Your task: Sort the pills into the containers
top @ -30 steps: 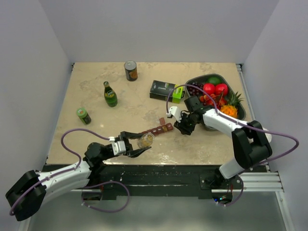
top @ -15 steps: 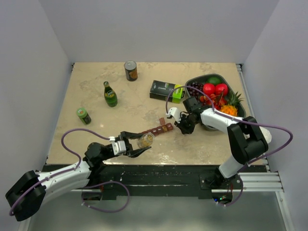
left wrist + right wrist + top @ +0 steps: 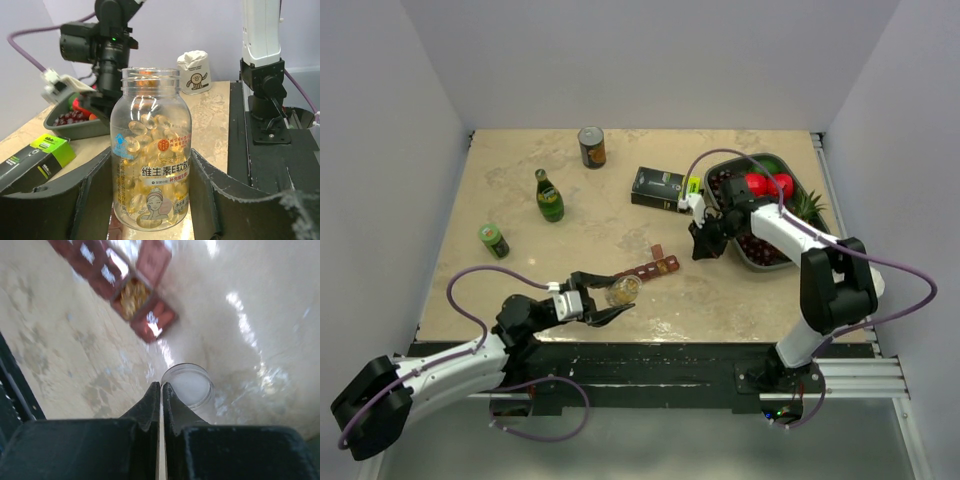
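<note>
The dark red compartment strip (image 3: pixel 650 268) lies on the table at mid-front. In the right wrist view the strip (image 3: pixel 127 287) has one lid flipped open and yellow pills in that compartment. My left gripper (image 3: pixel 618 295) is shut on a clear, uncapped pill bottle (image 3: pixel 150 150) full of yellow softgels, held just left of the strip; the left gripper (image 3: pixel 149 192) grips the bottle's sides. My right gripper (image 3: pixel 700 248) is raised to the right of the strip. The right gripper (image 3: pixel 161 384) is shut, pinching the rim of the clear bottle cap (image 3: pixel 190 386).
A black-and-green box (image 3: pixel 665 188) and a grey fruit tray (image 3: pixel 725 165) sit behind the right gripper. A green glass bottle (image 3: pixel 549 196), a can (image 3: pixel 591 146) and a small green can (image 3: pixel 493 240) stand at the left and back.
My right gripper has moved up and back from the strip's right end toward the fruit tray. The left arm and bottle have not moved.
</note>
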You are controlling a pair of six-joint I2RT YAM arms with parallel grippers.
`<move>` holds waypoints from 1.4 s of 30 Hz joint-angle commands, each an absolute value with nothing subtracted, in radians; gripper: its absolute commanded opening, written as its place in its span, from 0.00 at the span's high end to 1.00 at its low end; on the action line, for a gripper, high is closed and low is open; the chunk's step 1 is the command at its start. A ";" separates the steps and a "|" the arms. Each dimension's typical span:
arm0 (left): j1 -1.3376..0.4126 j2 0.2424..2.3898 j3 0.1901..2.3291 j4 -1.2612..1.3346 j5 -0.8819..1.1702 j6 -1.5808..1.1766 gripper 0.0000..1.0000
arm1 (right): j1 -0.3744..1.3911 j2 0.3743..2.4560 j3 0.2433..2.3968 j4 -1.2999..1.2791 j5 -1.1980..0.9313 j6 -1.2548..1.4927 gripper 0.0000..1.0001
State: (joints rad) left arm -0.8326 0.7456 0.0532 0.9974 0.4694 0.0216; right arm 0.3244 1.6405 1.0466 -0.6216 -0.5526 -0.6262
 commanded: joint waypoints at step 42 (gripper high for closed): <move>-0.836 0.732 0.158 0.920 0.428 0.067 1.00 | 0.393 1.931 0.845 -0.255 -1.316 -0.143 0.98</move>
State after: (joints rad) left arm -0.8326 0.7326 0.1165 0.8661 0.4377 0.0463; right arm 0.3824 1.9224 0.8509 -0.2867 -1.2945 -0.1589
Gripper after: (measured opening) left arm 0.572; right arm 0.016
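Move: The left hand holds the pill bottle upright between its fingers. From the right hand, which already grips the clear lid, the bottle is about 14 cm back, 15 cm left and some 14 cm higher. The pill box's middle lies about 2 cm back, 10 cm left and 4 cm below; the black-green box is roughly 16 cm ahead, 7 cm left and 3 cm lower. The right hand swings the held lid about 10 cm back and 8 left towards the bottle, levelling its fingers. ##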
